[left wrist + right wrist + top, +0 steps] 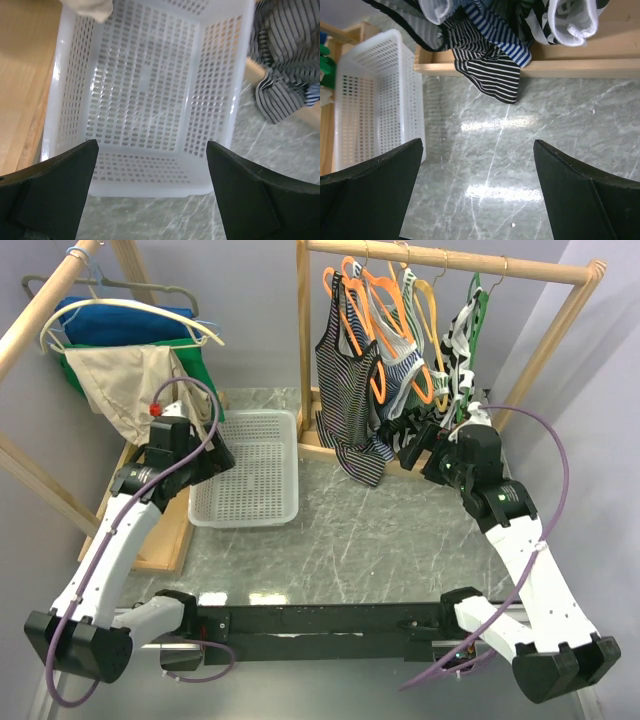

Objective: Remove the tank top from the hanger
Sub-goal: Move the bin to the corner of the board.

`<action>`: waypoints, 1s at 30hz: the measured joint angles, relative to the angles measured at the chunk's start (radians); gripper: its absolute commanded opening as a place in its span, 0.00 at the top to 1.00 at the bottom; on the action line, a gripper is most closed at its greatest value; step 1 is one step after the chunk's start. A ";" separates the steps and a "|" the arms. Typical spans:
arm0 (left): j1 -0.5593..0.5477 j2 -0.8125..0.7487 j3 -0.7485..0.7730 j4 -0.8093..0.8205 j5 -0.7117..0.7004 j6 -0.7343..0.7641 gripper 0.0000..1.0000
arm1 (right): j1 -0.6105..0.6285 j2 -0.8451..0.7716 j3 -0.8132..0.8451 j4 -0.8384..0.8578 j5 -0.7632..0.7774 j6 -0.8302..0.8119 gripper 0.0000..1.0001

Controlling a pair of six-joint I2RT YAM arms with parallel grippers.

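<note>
A dark, thinly striped tank top (345, 390) hangs on an orange hanger (352, 288) at the left end of the wooden rail (450, 260). Its hem drapes over the rack's base bar (580, 67), and the striped hem (490, 70) shows in the right wrist view. My right gripper (410, 452) (479, 142) is open and empty above the marble table, just right of the hanging hem and below the clothes. My left gripper (222, 458) (152, 145) is open and empty over the near rim of the white basket (145, 90), well left of the tank top (285, 60).
Several other tops on orange and green hangers (440, 330) crowd the rail to the right. On the left stands a second rack with blue, green and beige cloths (130, 360). The white basket (245, 470) sits between the racks, on the grey marble table (370, 540).
</note>
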 measured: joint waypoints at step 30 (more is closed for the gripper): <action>-0.047 -0.332 -0.217 -0.111 0.362 0.078 0.04 | 0.057 -0.280 -0.200 -0.004 -0.115 0.078 0.00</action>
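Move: The bin lies open beneath my left hand, its middle about 5 cm ahead, 2 cm to the right and 20 cm down. The left board is roughly 20 cm to this hand's left and 4 cm back, and the trouser hem some 12 cm left, 8 cm ahead. From my right hand the bin's middle is about 35 cm left and 5 cm ahead; the striped hem is 7 cm left and 8 cm ahead, the zebra garment 12 cm ahead and 4 cm right. With nothing gripped, I draw my left hand back about 11 cm and some 5 cm right, away from the bin's middle towards its near side, dipping at first, turning clockwise some 20 degrees. My right hand dips forward 2 cm towards the hanging clothes, then backs off about 8 cm, away from them. All fingers stay open. ##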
